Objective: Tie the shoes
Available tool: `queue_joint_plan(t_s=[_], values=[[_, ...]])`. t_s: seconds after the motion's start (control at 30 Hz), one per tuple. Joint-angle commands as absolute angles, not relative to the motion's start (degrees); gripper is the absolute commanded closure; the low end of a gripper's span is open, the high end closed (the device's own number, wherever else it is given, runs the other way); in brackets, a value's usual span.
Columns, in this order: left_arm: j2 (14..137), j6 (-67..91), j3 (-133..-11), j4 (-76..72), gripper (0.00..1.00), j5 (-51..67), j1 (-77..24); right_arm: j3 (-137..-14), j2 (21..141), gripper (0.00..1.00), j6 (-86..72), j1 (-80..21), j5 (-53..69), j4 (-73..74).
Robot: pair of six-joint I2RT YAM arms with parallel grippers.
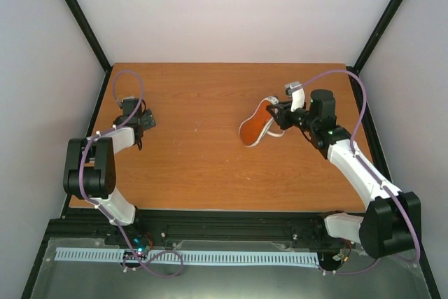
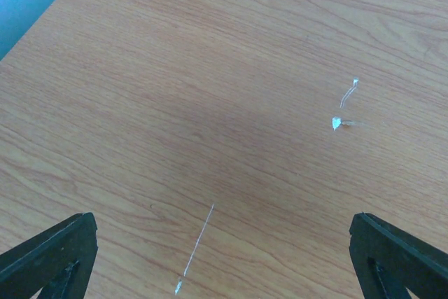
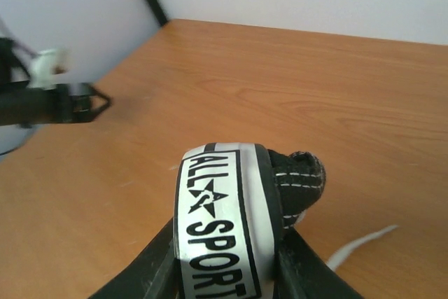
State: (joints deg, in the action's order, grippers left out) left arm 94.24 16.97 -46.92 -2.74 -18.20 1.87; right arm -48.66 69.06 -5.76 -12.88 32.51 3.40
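The shoe (image 1: 255, 125) hangs tipped in the air over the right of the wooden table (image 1: 203, 159), its orange sole facing up and to the left. My right gripper (image 1: 281, 114) holds it by the heel. In the right wrist view the white heel strip of the shoe (image 3: 217, 201), printed "ALL SPORT", fills the gap of the right gripper (image 3: 227, 250), with a dark finger pressed to each side. A white lace (image 3: 357, 246) hangs in the air to the right. My left gripper (image 1: 144, 121) stands wide open over bare wood at the far left, far from the shoe; between the fingers of the left gripper (image 2: 224, 264) is nothing.
White walls and black frame posts (image 1: 77, 12) close in the table on three sides. The table's left edge (image 2: 42, 15) runs close to the left gripper. The left arm (image 3: 56, 99) shows at the left of the right wrist view. Small white scratches (image 2: 343, 106) mark the wood.
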Motion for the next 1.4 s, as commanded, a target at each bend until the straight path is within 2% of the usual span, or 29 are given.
queue_joint_plan(t_s=[0.0, 0.17, 0.27, 0.43, 0.67, 0.77, 0.9, 0.93, 1.0, 1.07, 1.13, 1.27, 1.33, 1.37], values=[[92.58, 17.83, -46.87, -4.47, 0.00, -18.65, 2.04, -56.06, 71.58, 0.97, -1.47, -13.31, 17.58, 0.13], [92.82, 17.77, -47.02, -4.40, 0.00, -18.55, 2.02, -67.20, 78.22, 0.97, 4.04, -13.53, 9.27, 0.15], [92.69, 17.76, -46.95, -4.42, 0.00, -18.48, 2.02, -69.46, 81.38, 0.97, 10.00, -16.37, 6.00, -2.54], [92.25, 17.48, -46.60, -4.96, 0.00, -18.02, 2.04, -62.86, 83.11, 0.97, 17.37, -21.28, 10.56, -9.53], [91.84, 17.51, -46.24, -5.19, 0.00, -18.23, 2.02, -50.27, 81.68, 0.97, 27.64, -31.43, 6.61, -15.60], [91.80, 17.56, -46.17, -5.31, 0.00, -18.35, 2.09, -47.03, 79.23, 0.91, 28.69, -34.76, 5.15, -13.62], [90.91, 17.67, -45.42, -5.89, 0.00, -18.48, 2.03, -45.79, 75.26, 0.83, 20.78, -36.47, 8.97, -6.16], [90.38, 17.73, -44.99, -6.31, 0.00, -18.68, 2.02, -45.04, 73.97, 0.79, 18.22, -36.54, 10.09, -4.99], [88.93, 17.90, -43.68, -7.41, 0.00, -19.01, 2.03, -44.33, 71.75, 0.46, 12.58, -36.65, 10.87, -1.00], [86.94, 18.09, -42.25, -8.52, 0.00, -19.58, 2.04, -45.14, 69.76, 0.43, 8.87, -36.66, 11.14, 4.60], [84.61, 18.75, -40.64, -9.27, 0.00, -20.84, 2.02, -43.91, 66.96, 0.37, 5.76, -36.65, 11.46, 6.15], [77.87, 20.88, -37.48, -9.16, 0.00, -23.52, 1.99, -40.50, 60.98, 0.08, 0.64, -36.58, 11.07, 2.73], [74.56, 23.00, -36.51, -8.15, 0.00, -23.35, 1.93, -39.73, 58.73, 0.00, -1.22, -36.44, 9.41, 1.76], [73.24, 23.71, -36.39, -7.47, 0.00, -22.40, 1.98, -39.53, 57.99, 0.00, -2.15, -36.33, 8.91, 1.54]])
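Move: The right hand holds the shoe by its heel; the shoe hangs sole outward and toe down, its middle some 10 cm below the fingers, 4 cm left and 3 cm back. The bare patch of table where it is to stand is about 10 cm to the hand's left, level with it fore and aft, and some 20 cm below. From the idle left hand that spot is about 44 cm to the right, 9 cm back and 3 cm lower. Still pinching the heel, the right hand swings the shoe forward and up about 10 cm, then sweeps it left, back and down to the bare table, its left side rolling down and fingertips tipping up some 30 degrees. The fingers then open wide and let go of the heel as the hand draws back about 7 cm. Late on, the open left hand rises 5 cm and eases back. ##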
